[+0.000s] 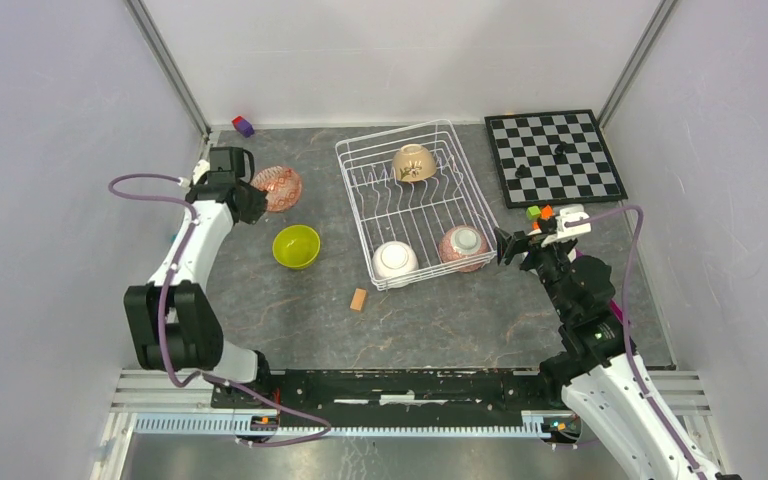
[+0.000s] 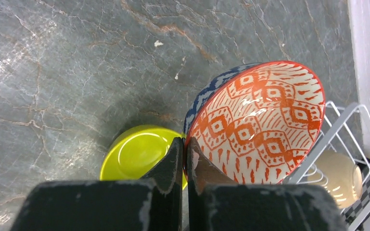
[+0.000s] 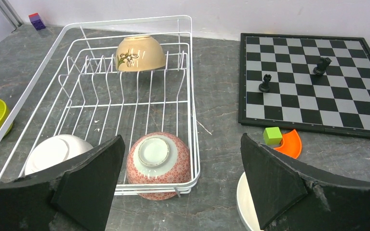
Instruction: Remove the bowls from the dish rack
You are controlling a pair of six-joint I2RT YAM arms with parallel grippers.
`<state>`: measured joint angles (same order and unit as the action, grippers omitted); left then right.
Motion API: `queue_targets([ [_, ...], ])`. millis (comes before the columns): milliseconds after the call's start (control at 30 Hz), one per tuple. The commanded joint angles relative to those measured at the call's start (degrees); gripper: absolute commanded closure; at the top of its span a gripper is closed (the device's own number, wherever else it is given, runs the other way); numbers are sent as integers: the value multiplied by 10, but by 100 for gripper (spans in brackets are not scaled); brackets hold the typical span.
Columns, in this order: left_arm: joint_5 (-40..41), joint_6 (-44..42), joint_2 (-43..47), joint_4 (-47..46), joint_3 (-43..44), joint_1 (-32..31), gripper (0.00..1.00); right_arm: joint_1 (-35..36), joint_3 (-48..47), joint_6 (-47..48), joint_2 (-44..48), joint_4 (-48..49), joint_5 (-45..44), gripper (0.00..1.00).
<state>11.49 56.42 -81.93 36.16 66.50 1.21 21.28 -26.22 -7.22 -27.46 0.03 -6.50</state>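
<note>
The white wire dish rack [image 1: 410, 210] stands mid-table and holds a beige bowl [image 1: 414, 162] at its far end, a plain white bowl [image 1: 395, 260] and a pink-red speckled bowl [image 1: 463, 246], both upside down at its near end. My left gripper [image 2: 184, 142] is shut on the rim of the blue-and-white patterned bowl [image 2: 257, 120], whose inside is orange-red, left of the rack. The lime-green bowl [image 1: 296, 246] sits upright on the table beside it. My right gripper [image 3: 182, 136] is open and empty just right of the rack's near corner. A second white bowl [image 3: 244, 202] sits on the table under it.
A chessboard [image 1: 555, 157] with a few black pieces lies at the far right. A green cube [image 3: 272, 135] and an orange curved piece [image 3: 289, 143] lie near its front edge. A purple block [image 1: 243, 125] sits by the back wall, and a small wooden block [image 1: 359, 299] lies in front of the rack.
</note>
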Motion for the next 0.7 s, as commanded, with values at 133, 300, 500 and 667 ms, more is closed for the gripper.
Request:
queue_targets([
  [133, -61, 47, -27, -8, 22, 15, 98, 0, 8, 1, 6, 1, -6, 3],
  [300, -42, 50, -40, -7, 25, 22, 98, 1, 9, 1, 1, 1, -9, 3],
  [500, -105, 67, -87, -10, 22, 90, 98, 1, 19, -5, 9, 1, -8, 3],
  [667, -83, 86, -82, -10, -1, 109, 98, 1, 24, -4, 17, 1, -8, 3],
])
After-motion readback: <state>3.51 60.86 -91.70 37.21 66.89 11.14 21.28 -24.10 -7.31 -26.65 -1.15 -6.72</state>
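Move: The left hand already holds the patterned bowl by its rim. It is heading for the bare table just left of the yellow bowl, about 4 cm to its left and some 15 cm below. The yellow bowl sits about 5 cm right, 2 cm back and 12 cm down; the small orange block lies some 20 cm right and 13 cm back. From the right hand that bare spot is roughly 54 cm left, 11 cm ahead and 23 cm lower. Still pinching the patterned bowl's rim between nearly shut fingers, the left hand lowers it about 6 cm towards the bare table beside the yellow bowl. It first sinks a little and almost pauses, then goes down faster while swinging about 4 cm left, the wrist turning some 15 degrees so the fingers point more steeply down. The empty right hand stays open and sinks about 2 cm. ##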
